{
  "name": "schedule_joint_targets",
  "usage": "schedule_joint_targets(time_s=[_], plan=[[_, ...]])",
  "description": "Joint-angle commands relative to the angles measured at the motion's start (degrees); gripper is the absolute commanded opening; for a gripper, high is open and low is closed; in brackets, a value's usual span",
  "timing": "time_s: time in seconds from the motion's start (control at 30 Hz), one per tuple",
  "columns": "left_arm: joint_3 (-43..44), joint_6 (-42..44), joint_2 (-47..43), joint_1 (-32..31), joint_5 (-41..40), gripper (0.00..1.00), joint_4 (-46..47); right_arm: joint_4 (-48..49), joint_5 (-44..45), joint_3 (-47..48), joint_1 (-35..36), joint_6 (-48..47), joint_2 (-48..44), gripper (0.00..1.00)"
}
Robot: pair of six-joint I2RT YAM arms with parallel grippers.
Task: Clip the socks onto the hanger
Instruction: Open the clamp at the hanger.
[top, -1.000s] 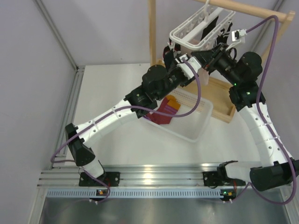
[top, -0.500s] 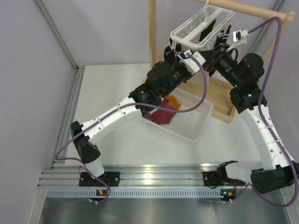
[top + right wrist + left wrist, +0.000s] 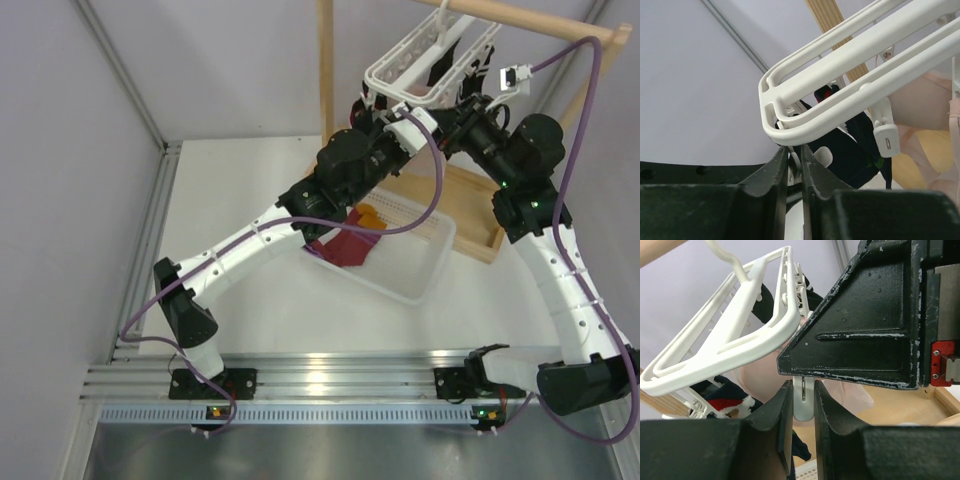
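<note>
The white lattice hanger [image 3: 430, 55] hangs from the wooden rack. Navy socks with Santa marks [image 3: 722, 402] dangle from its pegs. My left gripper [image 3: 803, 389] is right under the frame [image 3: 735, 342], jaws pressed on both sides of a white peg [image 3: 803, 409]. My right gripper [image 3: 795, 150] sits under the frame's corner [image 3: 790, 125], shut on a thin white peg part with dark fabric beside it. A navy sock [image 3: 855, 147] hangs just behind. The maroon socks with orange toes [image 3: 345, 245] lie in the basket. Both grippers [image 3: 392, 112] [image 3: 458, 100] meet under the hanger.
A white slotted basket [image 3: 425, 265] stands on the table below the arms. The wooden rack's post [image 3: 325, 60] and base tray [image 3: 478, 205] are at the back. A pale pink sheer garment [image 3: 840, 390] hangs from the hanger. Purple cables loop over both arms.
My left gripper has moved slightly sideways at the hanger and its jaws have closed onto the peg. The hanger has shifted slightly. The right gripper has stayed at the frame's corner.
</note>
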Motion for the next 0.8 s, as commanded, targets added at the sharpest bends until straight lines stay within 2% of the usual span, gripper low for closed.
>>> schedule_joint_targets(time_s=[0.0, 0.1, 0.2, 0.57, 0.77], plan=[[2.69, -3.02, 0.65, 1.36, 1.43, 0.00, 1.12, -1.78, -2.01, 1.65, 1.61, -0.52, -1.98, 0.18], [2.51, -5.83, 0.12, 2.50, 3.02, 0.00, 0.24, -3.45, -1.66, 2.79, 1.08, -1.49, -2.06, 0.46], [2.43, -8.56, -0.32, 3.47, 5.21, 0.00, -0.55, -4.59, -1.66, 4.37, -0.67, -2.19, -2.50, 0.53], [-3.28, -12.78, -3.39, 5.32, 14.34, 0.00, 4.89, -7.23, -7.89, 3.85, -5.42, -2.46, -4.53, 0.50], [-8.64, -14.80, -5.41, 6.81, 18.48, 0.00, 11.74, -2.58, -11.50, 1.56, -5.78, 2.28, -2.77, 0.53]])
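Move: The clamp at the hanger's near corner is already in my left hand, right between the pads, and my right pads are closed there too, the clamp some 1 cm ahead and 1 cm to the left of them. From my left hand the hanger's middle lies about 9 cm ahead, 1 cm right and 4 cm higher; the Santa sock hangs 5 cm ahead, 9 cm left and 5 cm lower; the pink cloth, 7 cm ahead, 4 cm right and 8 cm lower. I open my right fingers about halfway and let go at the hanger's corner, then draw that hand back and to the right, rising slightly, roughly 3 cm clear of the clamp. My left hand keeps its pinch on the clamp and sinks about 2 cm after a short push forward and back, its fingers dipping while it turns some 10 degrees clockwise. ##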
